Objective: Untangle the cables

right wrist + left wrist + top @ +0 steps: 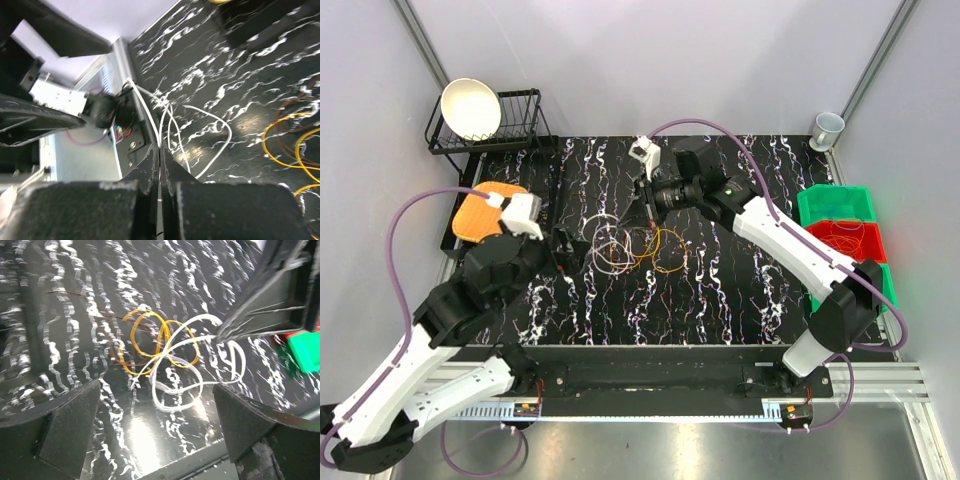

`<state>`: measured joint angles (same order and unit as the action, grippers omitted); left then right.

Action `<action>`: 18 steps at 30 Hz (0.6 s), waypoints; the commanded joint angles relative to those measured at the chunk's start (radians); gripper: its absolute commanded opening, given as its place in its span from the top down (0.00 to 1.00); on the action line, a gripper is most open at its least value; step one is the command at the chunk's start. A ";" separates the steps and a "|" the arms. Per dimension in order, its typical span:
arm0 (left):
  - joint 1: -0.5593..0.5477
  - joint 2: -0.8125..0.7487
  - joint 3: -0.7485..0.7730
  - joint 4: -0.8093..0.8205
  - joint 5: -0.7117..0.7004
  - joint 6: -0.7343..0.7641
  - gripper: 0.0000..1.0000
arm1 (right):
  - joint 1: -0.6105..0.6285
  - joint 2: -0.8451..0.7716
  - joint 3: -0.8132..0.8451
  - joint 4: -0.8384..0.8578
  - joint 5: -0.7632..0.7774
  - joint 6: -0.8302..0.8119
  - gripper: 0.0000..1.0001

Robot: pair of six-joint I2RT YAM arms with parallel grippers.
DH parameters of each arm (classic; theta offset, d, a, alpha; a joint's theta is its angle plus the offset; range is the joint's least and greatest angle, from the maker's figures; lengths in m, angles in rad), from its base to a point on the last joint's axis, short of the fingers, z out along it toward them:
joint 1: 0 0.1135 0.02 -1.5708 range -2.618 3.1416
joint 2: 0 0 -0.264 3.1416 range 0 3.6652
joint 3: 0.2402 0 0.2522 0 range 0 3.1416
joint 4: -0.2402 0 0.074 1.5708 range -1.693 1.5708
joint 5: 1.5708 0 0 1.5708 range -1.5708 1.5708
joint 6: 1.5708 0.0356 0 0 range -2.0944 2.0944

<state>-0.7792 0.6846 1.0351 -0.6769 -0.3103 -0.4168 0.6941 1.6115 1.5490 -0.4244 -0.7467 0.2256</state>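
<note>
The cables (630,245) lie in a tangled heap of loose loops in the middle of the black marbled table. In the left wrist view an orange-yellow cable (150,335) crosses a pale whitish cable (175,390), and a thin dark reddish one (75,292) trails off to the left. My left gripper (570,245) hovers just left of the heap, open (156,386) with nothing between its fingers (65,430). My right gripper (648,208) is at the heap's far side, shut (160,150) on the pale cable (220,145), a strand of which runs out from between its tips. Orange-yellow loops (280,145) lie to its right.
A black wire rack (515,120) holding a white bowl (470,105) stands at the back left, with an orange flat object (480,212) in front of it. A mug (828,127) stands at the back right. Green (835,203) and red (848,240) bins line the right edge.
</note>
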 commanded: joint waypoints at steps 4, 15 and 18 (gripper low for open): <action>0.004 -0.146 -0.036 -0.094 -0.151 -0.028 0.01 | 0.004 -0.075 0.025 0.072 0.228 0.057 1.00; 0.003 -0.252 -0.228 -0.139 -0.197 -0.079 0.01 | 0.004 -0.084 0.005 0.090 0.864 0.207 1.00; 0.004 -0.246 -0.225 -0.139 -0.205 -0.062 0.01 | -0.002 -0.085 -0.010 0.072 1.098 0.267 1.00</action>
<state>-0.7780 0.4450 0.8059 -0.8379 -0.4694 -0.4774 0.6937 1.5730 1.5475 -0.3859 -0.0376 0.4000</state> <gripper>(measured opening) 0.987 0.011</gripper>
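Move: The right gripper holds the white cable, its loops hanging about 8 cm below and 5 cm to the left. The red bin, its likely goal, is some 48 cm to the right, 13 cm ahead and 26 cm below; the far green bin stands about 13 cm beyond it. The yellow cable lies roughly 13 cm ahead, 4 cm right and 28 cm below. From the left gripper, the white loops are about 5 cm ahead, 4 cm right and 8 cm below. Keep the right fingers shut on the white cable and carry it forward about 10 cm at nearly constant height, veering right as you go and swinging the wrist some 40 degrees clockwise. Meanwhile back the empty, still wide-open left gripper away from it: first to the left, then mostly down, about 8 cm lower in all. ##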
